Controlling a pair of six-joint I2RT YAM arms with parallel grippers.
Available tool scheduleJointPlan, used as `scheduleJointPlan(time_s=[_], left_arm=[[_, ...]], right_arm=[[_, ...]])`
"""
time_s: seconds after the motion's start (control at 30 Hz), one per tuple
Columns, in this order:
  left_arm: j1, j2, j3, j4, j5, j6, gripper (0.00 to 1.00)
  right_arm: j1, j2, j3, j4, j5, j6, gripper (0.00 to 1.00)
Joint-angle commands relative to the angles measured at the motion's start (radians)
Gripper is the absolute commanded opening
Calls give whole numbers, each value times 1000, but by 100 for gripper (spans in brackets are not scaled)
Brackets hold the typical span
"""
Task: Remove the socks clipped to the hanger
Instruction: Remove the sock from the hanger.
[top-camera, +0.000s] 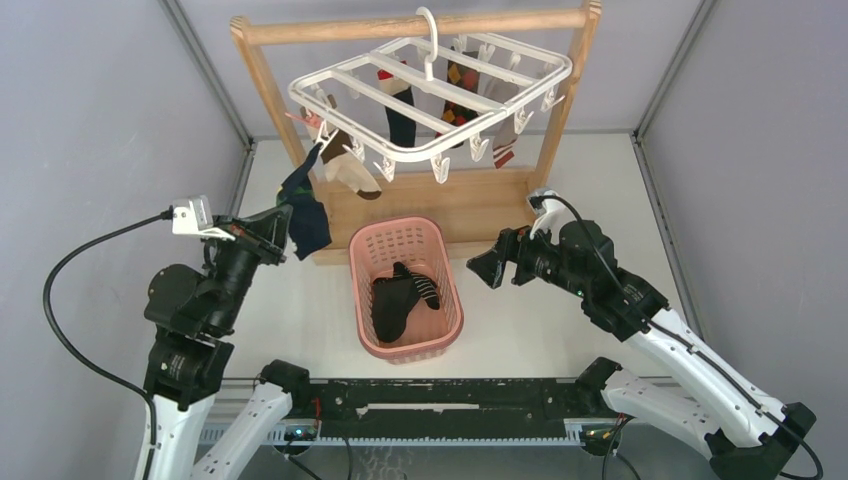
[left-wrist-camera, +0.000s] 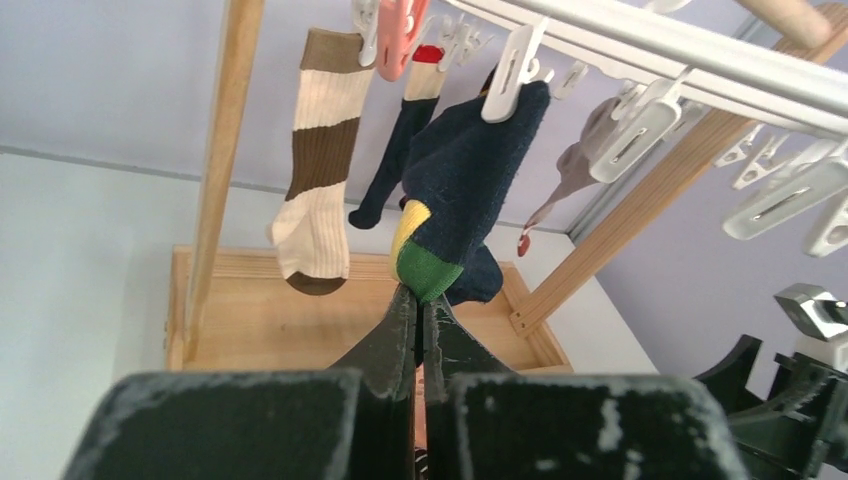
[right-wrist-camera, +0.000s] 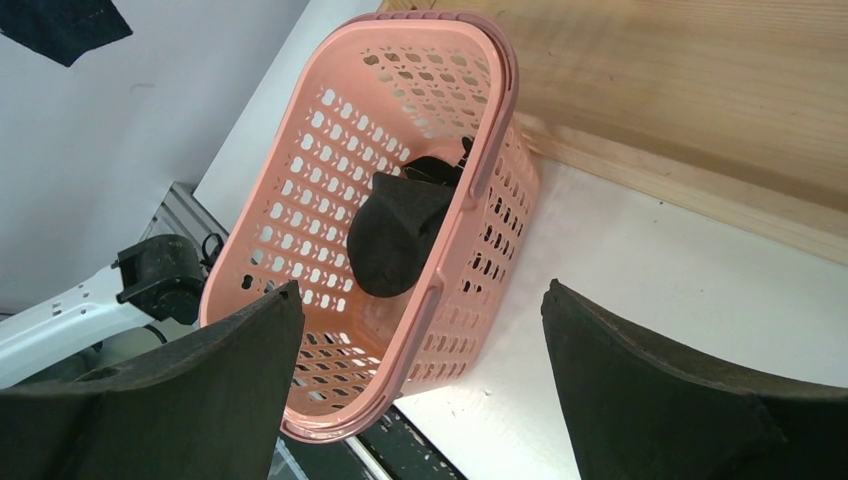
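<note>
The white hanger (top-camera: 352, 88) hangs by its hook from a wooden rail. Several socks are clipped to it: a brown-and-cream banded one (left-wrist-camera: 320, 170), a red-yellow argyle one (top-camera: 462, 92) and a grey one (left-wrist-camera: 575, 170). A navy sock (left-wrist-camera: 465, 180) with a green and yellow tip is held at its top by a white clip (left-wrist-camera: 508, 75). My left gripper (left-wrist-camera: 420, 296) is shut on that green tip, below the hanger's left corner (top-camera: 283, 226). My right gripper (top-camera: 487, 268) is open and empty, right of the basket, its fingers (right-wrist-camera: 250, 350) wide apart.
A pink basket (top-camera: 452, 300) stands in front of the wooden rack's base (top-camera: 470, 205) and holds black socks (top-camera: 395, 300), also in the right wrist view (right-wrist-camera: 400, 235). Rack uprights (left-wrist-camera: 222, 170) rise on both sides. Grey walls enclose the table.
</note>
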Motion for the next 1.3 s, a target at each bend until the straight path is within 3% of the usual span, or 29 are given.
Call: scheduleJointPlan(time_s=[0.0, 0.57, 0.9, 1.27], left_arm=[[7, -6, 74, 31, 62, -32, 0], [6, -10, 97, 56, 161, -87, 0], [7, 15, 77, 58, 177, -100, 0], [6, 61, 35, 53, 194, -115, 0]], right_arm=[[-11, -13, -4, 22, -11, -11, 95], [-33, -11, -9, 36, -34, -15, 95], [-35, 88, 31, 159, -103, 14, 94], [124, 227, 37, 410, -86, -9, 92]])
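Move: The clip holding the navy sock is about 6 cm ahead of the left hand, 6 cm to its right and 10 cm above; an empty clip hangs 4 cm right of that clip. The cream-brown sock hangs about 13 cm ahead and 4 cm right of the left hand, level with it. From the right hand, the navy sock is some 30 cm left, 4 cm ahead and 16 cm higher; the basket is 17 cm left, 6 cm ahead and 18 cm below. Keep the left gripper shut on the navy sock and ease it about 3 cm to the right, at first also slightly back and up, swinging the fingers some 10 degrees clockwise. Hold the right gripper nearly still, wide open, then sweep it about 6 cm left and a little forward and down, towards the sock, turning it slightly counter-clockwise. ##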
